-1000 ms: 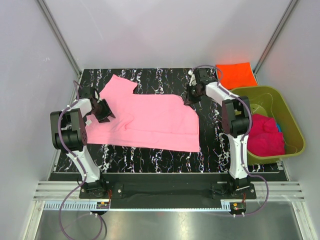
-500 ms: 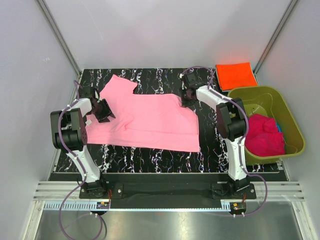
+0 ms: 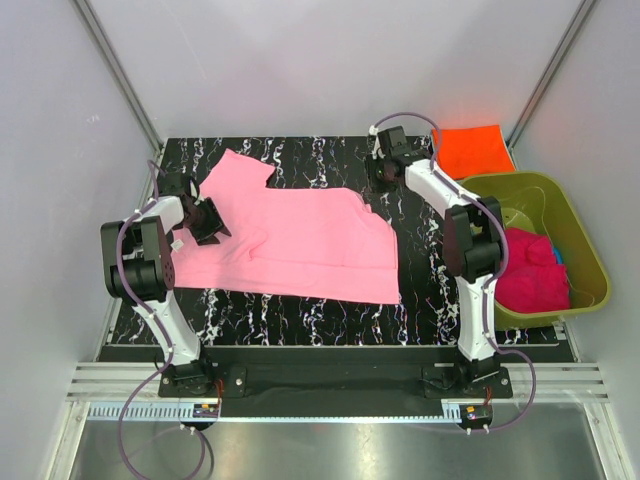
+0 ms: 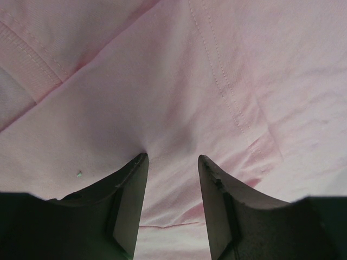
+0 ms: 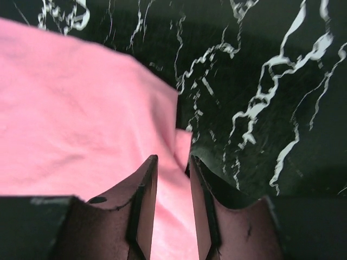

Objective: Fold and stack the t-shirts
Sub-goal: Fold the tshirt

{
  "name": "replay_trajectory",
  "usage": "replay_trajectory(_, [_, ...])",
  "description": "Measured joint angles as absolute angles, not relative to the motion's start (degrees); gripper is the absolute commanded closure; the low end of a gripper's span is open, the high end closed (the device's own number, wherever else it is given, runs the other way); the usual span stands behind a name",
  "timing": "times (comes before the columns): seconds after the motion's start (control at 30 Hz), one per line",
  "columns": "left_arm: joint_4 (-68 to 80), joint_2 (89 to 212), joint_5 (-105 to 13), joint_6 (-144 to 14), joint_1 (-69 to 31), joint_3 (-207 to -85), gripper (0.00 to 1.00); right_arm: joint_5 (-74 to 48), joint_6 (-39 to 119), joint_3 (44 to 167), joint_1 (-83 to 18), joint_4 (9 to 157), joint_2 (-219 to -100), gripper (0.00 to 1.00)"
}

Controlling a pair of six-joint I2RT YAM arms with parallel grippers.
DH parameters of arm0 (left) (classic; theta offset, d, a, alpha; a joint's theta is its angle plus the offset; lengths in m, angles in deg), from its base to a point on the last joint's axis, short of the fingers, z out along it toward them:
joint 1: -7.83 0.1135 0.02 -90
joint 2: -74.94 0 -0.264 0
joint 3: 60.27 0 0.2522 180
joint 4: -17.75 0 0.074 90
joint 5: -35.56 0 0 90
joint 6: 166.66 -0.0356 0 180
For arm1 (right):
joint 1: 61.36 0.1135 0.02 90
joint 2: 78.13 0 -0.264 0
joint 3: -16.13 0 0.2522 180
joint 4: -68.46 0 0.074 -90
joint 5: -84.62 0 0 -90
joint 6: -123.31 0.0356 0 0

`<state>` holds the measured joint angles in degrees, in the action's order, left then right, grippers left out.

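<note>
A light pink t-shirt (image 3: pixel 290 235) lies spread flat across the black marbled table (image 3: pixel 330 160). My left gripper (image 3: pixel 208 219) rests on the shirt's left part. In the left wrist view its jaws (image 4: pixel 172 158) stand open, tips down on the pink fabric (image 4: pixel 217 65), nothing pinched. My right gripper (image 3: pixel 383 177) hovers at the shirt's back right corner. Its jaws (image 5: pixel 173 157) are a little apart, and the loose pink corner (image 5: pixel 183 142) lies under the gap. A folded orange t-shirt (image 3: pixel 473 150) sits at the back right. A magenta t-shirt (image 3: pixel 525 272) and a bit of blue fabric (image 3: pixel 557 252) lie in the tub.
An olive-green plastic tub (image 3: pixel 580 235) stands on the table's right end, beside the right arm. Grey enclosure walls and metal posts (image 3: pixel 120 75) close in the back and sides. Bare marbled table (image 5: pixel 271 81) shows to the right of the shirt's corner.
My right gripper has swung left and then back toward the far edge at the shirt's corner, and its jaws have spread apart. The left gripper and the shirt have stayed put.
</note>
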<state>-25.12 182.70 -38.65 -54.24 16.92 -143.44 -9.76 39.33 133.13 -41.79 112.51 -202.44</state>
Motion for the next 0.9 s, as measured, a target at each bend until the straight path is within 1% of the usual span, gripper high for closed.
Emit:
replay_trajectory(0.2, [-25.5, 183.0, -38.6, -54.3, 16.9, -143.8, 0.51, -12.4, 38.4, 136.3, -43.8, 112.6, -204.6, 0.64])
replay_trajectory(0.5, [-25.9, 183.1, -38.6, -54.4, 16.9, -144.1, 0.51, -18.5, 36.6, 139.2, -44.2, 115.6, -210.7, 0.64])
replay_trajectory(0.73, [-25.9, 183.1, -38.6, -54.4, 16.8, -144.2, 0.51, -19.4, 35.9, 139.7, -44.2, 117.2, -212.0, 0.64])
replay_trajectory(0.9, [-25.9, 183.2, -38.6, -54.4, 16.8, -144.2, 0.51, -19.5, 35.7, 139.7, -44.2, 117.4, -212.0, 0.67])
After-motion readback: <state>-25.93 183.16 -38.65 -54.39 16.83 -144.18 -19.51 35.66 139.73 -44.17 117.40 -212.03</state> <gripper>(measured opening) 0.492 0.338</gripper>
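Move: The small pink tab sticking out at the far right edge of the pink t-shirt lies almost straight below the right gripper, about 7 cm down. From that gripper, the shirt's near right corner is some 28 cm back and 5 cm to the right, and the orange cloth about 18 cm ahead and 30 cm to the right. From the idle left gripper, the tab is roughly 11 cm ahead and 37 cm to the right. Lower the right gripper about 5 cm onto the tab at the t-shirt's far right edge, after first easing a centimetre or two forward and then back again as it sinks. Steepen the fingers some 10 degrees towards straight down with a slight counter-clockwise turn, and keep them about a third open so they come close on either side of the tab. Don't pinch yet. ##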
